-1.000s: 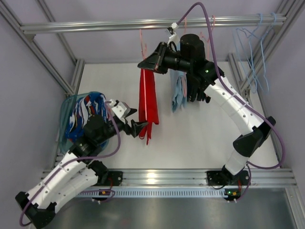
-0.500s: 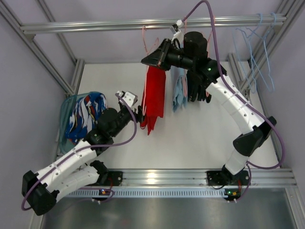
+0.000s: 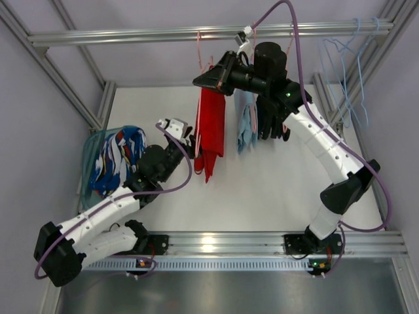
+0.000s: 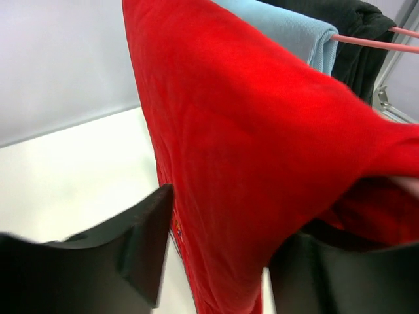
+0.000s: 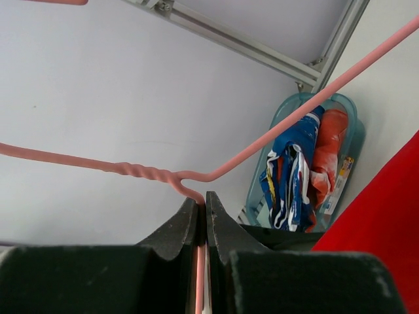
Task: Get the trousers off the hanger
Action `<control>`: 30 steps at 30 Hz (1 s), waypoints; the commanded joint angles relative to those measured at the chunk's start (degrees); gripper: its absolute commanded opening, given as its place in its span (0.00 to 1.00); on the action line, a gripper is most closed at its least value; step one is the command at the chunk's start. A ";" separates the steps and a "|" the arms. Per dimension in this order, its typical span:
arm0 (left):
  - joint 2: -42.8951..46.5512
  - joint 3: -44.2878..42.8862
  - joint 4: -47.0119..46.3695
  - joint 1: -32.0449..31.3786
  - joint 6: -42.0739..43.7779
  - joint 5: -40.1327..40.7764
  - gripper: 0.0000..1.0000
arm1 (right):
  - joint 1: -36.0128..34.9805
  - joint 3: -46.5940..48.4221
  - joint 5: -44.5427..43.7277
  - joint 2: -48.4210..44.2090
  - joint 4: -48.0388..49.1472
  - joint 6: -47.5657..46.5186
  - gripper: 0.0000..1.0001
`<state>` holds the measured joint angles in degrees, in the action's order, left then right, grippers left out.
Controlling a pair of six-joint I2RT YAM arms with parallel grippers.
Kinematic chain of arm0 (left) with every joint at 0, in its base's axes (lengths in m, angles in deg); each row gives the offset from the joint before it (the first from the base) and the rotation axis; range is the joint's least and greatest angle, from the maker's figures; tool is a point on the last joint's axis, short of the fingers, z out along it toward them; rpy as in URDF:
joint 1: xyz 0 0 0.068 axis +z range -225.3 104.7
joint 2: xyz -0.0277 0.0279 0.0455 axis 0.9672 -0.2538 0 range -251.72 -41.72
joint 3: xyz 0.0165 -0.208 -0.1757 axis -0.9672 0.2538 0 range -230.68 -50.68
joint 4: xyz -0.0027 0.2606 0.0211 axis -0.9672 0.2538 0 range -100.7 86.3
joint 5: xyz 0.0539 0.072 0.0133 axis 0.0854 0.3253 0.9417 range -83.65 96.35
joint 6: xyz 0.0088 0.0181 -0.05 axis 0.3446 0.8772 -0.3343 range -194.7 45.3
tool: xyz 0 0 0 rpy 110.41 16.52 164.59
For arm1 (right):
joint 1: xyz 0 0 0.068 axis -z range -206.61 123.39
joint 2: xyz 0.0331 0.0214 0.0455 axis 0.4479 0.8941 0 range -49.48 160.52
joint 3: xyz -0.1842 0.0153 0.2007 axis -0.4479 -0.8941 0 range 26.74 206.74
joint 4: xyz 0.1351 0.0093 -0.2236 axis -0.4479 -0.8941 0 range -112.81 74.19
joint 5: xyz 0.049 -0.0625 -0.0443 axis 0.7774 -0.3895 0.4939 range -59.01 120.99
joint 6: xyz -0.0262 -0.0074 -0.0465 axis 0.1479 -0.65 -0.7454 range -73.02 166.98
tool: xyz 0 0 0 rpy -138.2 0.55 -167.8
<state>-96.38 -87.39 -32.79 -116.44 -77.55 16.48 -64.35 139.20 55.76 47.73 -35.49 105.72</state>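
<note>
The red trousers (image 3: 210, 127) hang folded from the pink wire hanger (image 3: 198, 51) under the top rail. My right gripper (image 3: 200, 81) is shut on the hanger's wire just below its twisted neck (image 5: 201, 208); the hanger's arm (image 5: 281, 127) runs up to the right. My left gripper (image 3: 190, 148) is open with its jaws on either side of the trousers' lower part. In the left wrist view the red cloth (image 4: 249, 163) fills the gap between the two black fingers (image 4: 134, 245), and the gripper (image 4: 219, 261) has not closed on it.
A light blue garment (image 3: 245, 125) and a black garment (image 3: 270, 121) hang just right of the trousers on another pink bar (image 4: 376, 43). Light blue wire hangers (image 3: 347, 72) hang at the far right. A teal basket (image 3: 91, 154) of clothes sits at the left.
My left arm has reached forward, bringing its open jaws around the trousers' lower part. The right gripper shifted the hanger slightly right; the trousers swung with it.
</note>
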 commanded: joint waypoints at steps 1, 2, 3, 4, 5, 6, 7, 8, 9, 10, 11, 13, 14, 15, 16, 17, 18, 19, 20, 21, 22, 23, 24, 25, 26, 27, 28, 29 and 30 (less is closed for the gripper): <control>-0.63 -1.00 -7.27 0.01 -0.49 2.00 0.57 | -0.06 1.36 3.26 -4.13 10.45 2.26 0.00; -0.72 -1.17 -7.27 0.01 -0.66 2.26 0.50 | -0.06 0.74 3.44 -4.48 10.45 2.26 0.00; -0.72 -1.61 -7.27 0.01 -0.75 1.91 0.35 | -0.06 0.30 3.61 -4.75 10.63 2.34 0.00; -0.54 -2.05 -7.18 0.01 -1.01 2.26 0.27 | 0.12 -0.14 3.70 -4.92 10.72 2.17 0.00; -0.37 -2.66 -7.09 0.01 -2.15 2.61 0.21 | 0.12 -1.10 3.79 -5.27 10.89 2.08 0.00; -0.11 -4.23 -5.61 0.01 -2.51 2.70 0.11 | 0.21 -1.72 3.79 -5.45 10.98 1.91 0.00; 0.25 -5.03 -4.47 0.01 -2.77 2.88 0.06 | 0.38 -2.42 3.88 -5.71 10.98 1.73 0.00; 0.95 -5.82 -3.41 0.01 -2.95 3.14 0.01 | 0.56 -3.90 4.23 -6.24 11.33 1.21 0.00; 1.47 -7.31 -2.36 0.01 -2.95 3.40 0.00 | 0.73 -4.70 5.01 -6.50 12.03 0.77 0.00; 2.09 -7.93 0.18 0.01 -2.86 3.75 0.00 | 1.08 -5.41 5.28 -6.77 12.21 0.15 0.00; 3.57 -8.55 1.42 0.01 -2.95 3.76 0.00 | 1.26 -6.72 5.81 -7.29 12.65 -0.38 0.00; 4.90 -10.66 5.97 0.01 -3.47 3.67 0.00 | 2.05 -7.96 7.12 -7.82 13.18 -2.39 0.00; 6.04 -11.62 7.66 0.01 -4.26 3.23 0.00 | 2.31 -9.62 7.22 -8.00 13.44 -2.58 0.00; 6.48 -13.63 9.06 0.01 -4.61 3.05 0.00 | 2.75 -10.59 8.00 -8.09 13.96 -2.93 0.00; 6.75 -14.87 10.30 0.19 -4.97 2.70 0.00 | 3.71 -11.47 8.18 -8.17 14.06 -3.71 0.00; 7.01 -16.01 11.96 0.19 -4.97 2.35 0.00 | 4.16 -13.57 8.36 -8.61 14.14 -3.98 0.00; 7.02 -18.29 12.33 0.36 -4.97 1.83 0.00 | 4.60 -14.54 8.53 -8.70 14.23 -4.42 0.00; 6.93 -19.62 12.42 0.71 -4.71 1.74 0.00 | 5.04 -15.51 8.54 -9.05 14.15 -5.64 0.00; 6.49 -20.93 12.59 0.89 -4.36 1.65 0.00 | 5.21 -17.35 8.62 -9.23 14.06 -6.09 0.00; 6.14 -23.82 12.59 0.98 -4.35 1.56 0.00 | 5.13 -18.32 8.97 -9.40 14.06 -6.96 0.00; 5.44 -25.24 12.51 0.98 -4.53 1.38 0.00 | 5.13 -20.25 8.98 -9.84 14.06 -7.41 0.00; 5.26 -28.04 12.51 0.98 -4.70 0.60 0.00 | 5.13 -21.14 8.63 -10.02 14.06 -7.59 0.00; 5.00 -29.37 12.59 0.98 -5.05 0.24 0.00 | 4.95 -22.02 8.36 -10.02 13.80 -8.46 0.00; 4.39 -30.60 12.59 0.98 -5.67 -0.19 0.00 | 4.95 -23.07 8.10 -10.02 13.45 -8.82 0.00; 4.12 -33.14 12.68 0.98 -5.85 -0.81 0.00 | 4.87 -23.34 7.49 -10.02 12.66 -8.99 0.00; 3.77 -34.30 12.60 0.98 -6.11 -1.08 0.00 | 4.86 -23.69 6.96 -9.67 12.13 -9.86 0.00; 3.33 -35.35 12.59 0.98 -6.81 -1.25 0.00 | 4.86 -23.78 6.61 -9.58 11.69 -10.31 0.00; 3.15 -37.45 12.68 0.98 -6.99 -1.34 0.00 | 4.86 -23.78 5.99 -9.41 10.81 -10.83 0.00; 2.89 -38.51 12.60 0.98 -6.99 -1.34 0.00 | 4.86 -23.78 5.90 -9.32 10.54 -11.36 0.00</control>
<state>-94.08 -118.75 -8.55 -115.57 -83.17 16.51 -59.49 114.76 63.04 40.12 -26.14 97.87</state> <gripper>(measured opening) 0.133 0.042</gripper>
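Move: The near edge of the red trousers already stands between my open left fingers; their middle is about 5 cm ahead of that hand, 3 cm to its right and 2 cm above. Light blue trousers hang some 15 cm to its right and 8 cm ahead, black ones roughly 24 cm right and 9 cm ahead, both about 4 cm above. For my right hand, shut on the hanger's neck, the red trousers' middle lies some 14 cm below, 3 cm right and 1 cm ahead. I shut my left fingers on the red trousers' near edge, pinching the cloth, then lift it faster and faster, about 18 cm up, to draw the trousers off the hanger. My right hand keeps its grip on the hanger's neck and pulls it the other way, roughly 10 cm down, edging a little to the right. ##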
